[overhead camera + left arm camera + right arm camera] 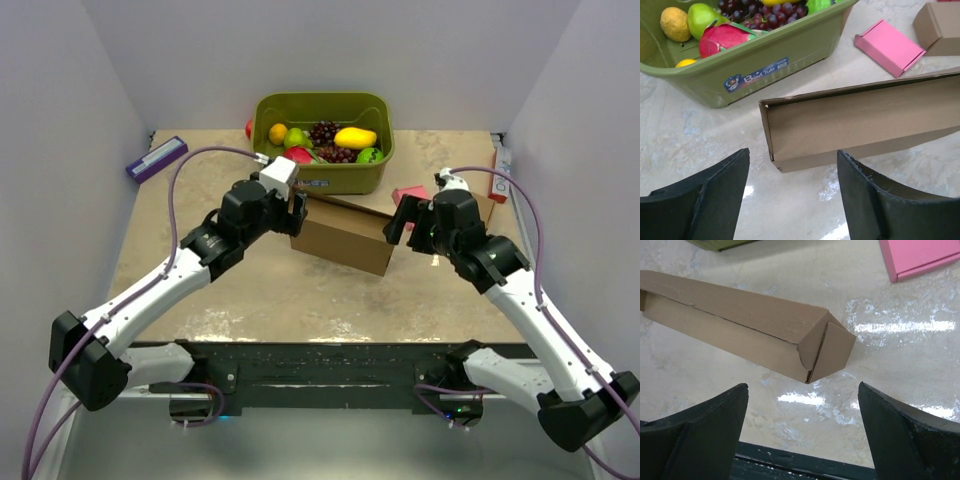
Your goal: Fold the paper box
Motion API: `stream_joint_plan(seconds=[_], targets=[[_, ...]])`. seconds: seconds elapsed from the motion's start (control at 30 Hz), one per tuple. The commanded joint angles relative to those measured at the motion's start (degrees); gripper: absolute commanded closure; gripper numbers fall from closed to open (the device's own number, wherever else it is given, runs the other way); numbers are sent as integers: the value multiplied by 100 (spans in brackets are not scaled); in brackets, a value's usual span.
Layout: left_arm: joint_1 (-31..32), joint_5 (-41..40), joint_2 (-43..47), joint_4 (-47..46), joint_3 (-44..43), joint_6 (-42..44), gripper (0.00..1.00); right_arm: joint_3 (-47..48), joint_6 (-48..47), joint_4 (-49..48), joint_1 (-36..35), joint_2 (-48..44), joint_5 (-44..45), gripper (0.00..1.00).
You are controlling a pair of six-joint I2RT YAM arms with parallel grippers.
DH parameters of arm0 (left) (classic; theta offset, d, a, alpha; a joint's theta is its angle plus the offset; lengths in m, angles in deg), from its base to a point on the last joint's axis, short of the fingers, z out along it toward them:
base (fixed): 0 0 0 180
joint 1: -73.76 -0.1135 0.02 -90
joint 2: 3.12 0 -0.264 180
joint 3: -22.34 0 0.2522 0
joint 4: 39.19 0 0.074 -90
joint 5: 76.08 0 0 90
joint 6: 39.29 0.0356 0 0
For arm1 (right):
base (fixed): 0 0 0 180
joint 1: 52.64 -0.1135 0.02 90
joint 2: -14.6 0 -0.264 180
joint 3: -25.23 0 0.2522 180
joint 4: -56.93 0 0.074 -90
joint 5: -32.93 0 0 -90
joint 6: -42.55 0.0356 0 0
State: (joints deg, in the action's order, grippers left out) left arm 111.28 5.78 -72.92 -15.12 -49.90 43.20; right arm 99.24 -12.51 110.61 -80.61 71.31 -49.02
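Note:
The paper box (pixel 345 235) is a long brown cardboard piece folded into a box that is still open, resting on the table between the two arms. My left gripper (pixel 297 215) hovers at its left end, my right gripper (pixel 400 225) at its right end. In the left wrist view the box (pixel 865 120) shows an open inner side just beyond my open left gripper (pixel 792 160), apart from both fingers. In the right wrist view the box's folded end (pixel 822 352) sits beyond my open right gripper (pixel 802 386), untouched.
A green basket (pixel 375 175) of fruit stands right behind the box. A pink flat block (pixel 890 47) and a small brown box (pixel 940 27) lie to the back right. A purple item (pixel 157 158) lies back left. The table's black front edge (pixel 790 460) is close.

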Motion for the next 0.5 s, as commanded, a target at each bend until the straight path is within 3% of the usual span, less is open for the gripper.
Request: stream_joint_plan(seconds=[0.0, 0.27, 0.47], targets=[[-16, 305, 239, -372, 65, -198, 21, 505, -40, 129, -7, -221, 240, 4], [-25, 243, 414, -468, 117, -347, 8, 532, 109, -72, 2, -423, 459, 3], [-323, 347, 678, -486, 21, -936, 0, 400, 487, -432, -7, -906, 1013, 2]])
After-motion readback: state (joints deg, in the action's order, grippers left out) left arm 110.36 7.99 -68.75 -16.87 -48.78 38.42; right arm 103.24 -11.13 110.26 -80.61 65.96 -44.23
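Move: Standing on its edge between the hands is the paper box, its middle about 11 cm right of the left hand, 2 cm ahead and 12 cm below; from the right hand it is some 11 cm left, 6 cm ahead and 12 cm below. From the right hand the pink box lies about 20 cm ahead and 5 cm right, the small brown box about 19 cm ahead and 21 cm right, both roughly 20 cm lower. The green tub sits around 25 cm ahead of the left hand, 5 cm right and 18 cm down. Backing off upward from the paper box with both hands, already clear of it: the right, still wide open, rises about 6 cm over its end with a slight shift right, its fingertips tipping up some 10 degrees and swinging a little clockwise. The left climbs only about 2.5 cm, easing slightly back, while its fingers finish opening and its left side rolls down a little. ##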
